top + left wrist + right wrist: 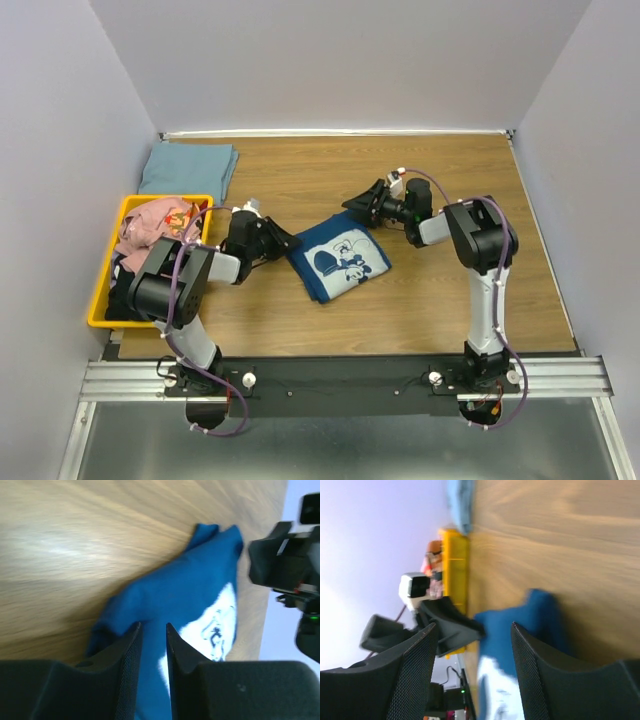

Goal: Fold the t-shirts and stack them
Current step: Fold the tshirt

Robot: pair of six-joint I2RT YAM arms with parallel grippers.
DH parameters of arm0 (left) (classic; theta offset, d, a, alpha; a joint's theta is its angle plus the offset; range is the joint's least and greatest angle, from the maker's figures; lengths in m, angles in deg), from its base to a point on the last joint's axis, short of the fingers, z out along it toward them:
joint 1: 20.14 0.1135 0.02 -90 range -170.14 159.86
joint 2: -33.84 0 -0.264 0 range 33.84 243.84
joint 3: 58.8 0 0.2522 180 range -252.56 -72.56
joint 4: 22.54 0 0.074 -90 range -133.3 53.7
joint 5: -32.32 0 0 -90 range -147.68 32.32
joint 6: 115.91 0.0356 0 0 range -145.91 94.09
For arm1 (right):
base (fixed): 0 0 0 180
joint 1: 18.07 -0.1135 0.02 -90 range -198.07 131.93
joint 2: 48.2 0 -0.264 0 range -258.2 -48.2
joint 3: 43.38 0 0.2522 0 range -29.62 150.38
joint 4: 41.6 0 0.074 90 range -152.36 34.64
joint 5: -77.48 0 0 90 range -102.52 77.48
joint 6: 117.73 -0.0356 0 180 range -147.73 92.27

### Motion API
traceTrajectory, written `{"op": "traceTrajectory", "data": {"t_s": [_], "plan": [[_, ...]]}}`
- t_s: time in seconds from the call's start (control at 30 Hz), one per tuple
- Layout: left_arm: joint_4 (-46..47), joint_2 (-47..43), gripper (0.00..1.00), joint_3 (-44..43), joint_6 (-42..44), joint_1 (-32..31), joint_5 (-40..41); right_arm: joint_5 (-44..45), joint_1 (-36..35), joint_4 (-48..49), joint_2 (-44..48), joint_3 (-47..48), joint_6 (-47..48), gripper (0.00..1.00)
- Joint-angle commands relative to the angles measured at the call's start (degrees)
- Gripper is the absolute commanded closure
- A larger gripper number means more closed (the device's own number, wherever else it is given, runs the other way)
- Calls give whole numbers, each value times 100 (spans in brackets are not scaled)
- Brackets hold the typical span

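Observation:
A dark navy t-shirt [338,258] with a white cartoon print lies folded on the wooden table, mid-centre. My left gripper [291,242] sits at its left edge. In the left wrist view the left gripper [153,626] stands narrowly open, and the navy t-shirt [190,585] shows through the gap. My right gripper [356,204] is at the shirt's far corner. In the right wrist view the right gripper [473,626] is wide open just short of the navy t-shirt [520,625]. A pale grey-blue t-shirt [188,168] lies folded at the back left.
A yellow bin [105,290] at the left edge holds a crumpled pink t-shirt [150,225] and dark cloth [122,288]. Grey walls close in the table on three sides. The arm bases stand on a rail [340,378] at the near edge.

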Motion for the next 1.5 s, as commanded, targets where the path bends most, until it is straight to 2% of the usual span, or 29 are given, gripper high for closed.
{"op": "traceTrajectory", "data": {"t_s": [0.0,0.17,0.37,0.6,0.67,0.8,0.83,0.87,0.97,1.1,1.2,1.3,1.37,1.47], "plan": [[-9,116,68,157,-67,330,-92,225,-27,-108,-751,241,42,34],[-53,222,69,131,47,594,-198,252,52,-143,-1033,250,138,34],[-255,-6,69,-177,302,726,-356,155,78,-669,-94,128,489,34],[-1405,-1622,59,-537,1189,726,293,225,-159,-1205,1602,-479,709,33],[-1915,-2035,53,-598,1661,726,530,252,-369,-1531,2058,-723,762,33],[-2768,-3281,40,-713,2400,726,1311,409,-958,-1514,2586,-1303,535,31],[-2978,-3494,39,-696,2542,726,1435,436,-1264,-1453,2623,-1392,482,31],[-3067,-3905,39,-669,2657,726,1637,515,-1415,-1374,2640,-1471,420,30],[-3287,-4417,39,-564,3035,726,1902,560,-1899,-865,2404,-1797,113,29],[-3411,-5015,38,-327,3229,726,2279,402,-2276,259,1623,-2017,-554,29],[-3393,-5078,39,-151,3229,726,2447,402,-2382,778,867,-2105,-1054,29],[-3402,-4964,39,-264,3273,726,2465,296,-2479,1779,102,-2123,-1564,31],[-3393,-4911,39,-282,3317,735,2517,226,-2532,1817,-110,-2009,-1663,31],[-3393,-4823,39,-326,3317,744,2430,147,-2629,1581,47,-1859,-1541,32]]}}
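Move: The folded t-shirt's far corner lies almost under the right hand, about 5 cm below and 1 cm nearer the base; its middle is some 14 cm back and 4 cm left of that hand. From the left hand, that middle is about 4 cm back and 11 cm right; the yellow bin lies 35 cm left and 5 cm back, the folded blue cloth 28 cm left and 22 cm ahead. The right hand sinks about 4 cm to the t-shirt's far corner and pauses there, then arcs up, back some 20 cm and left over the shirt, coming down low at its near-left part while turning about 20 degrees counter-clockwise. The left hand slides low to the left along the shirt's left corner, then lifts clear, away to the left, fingers opening and tipping up. ##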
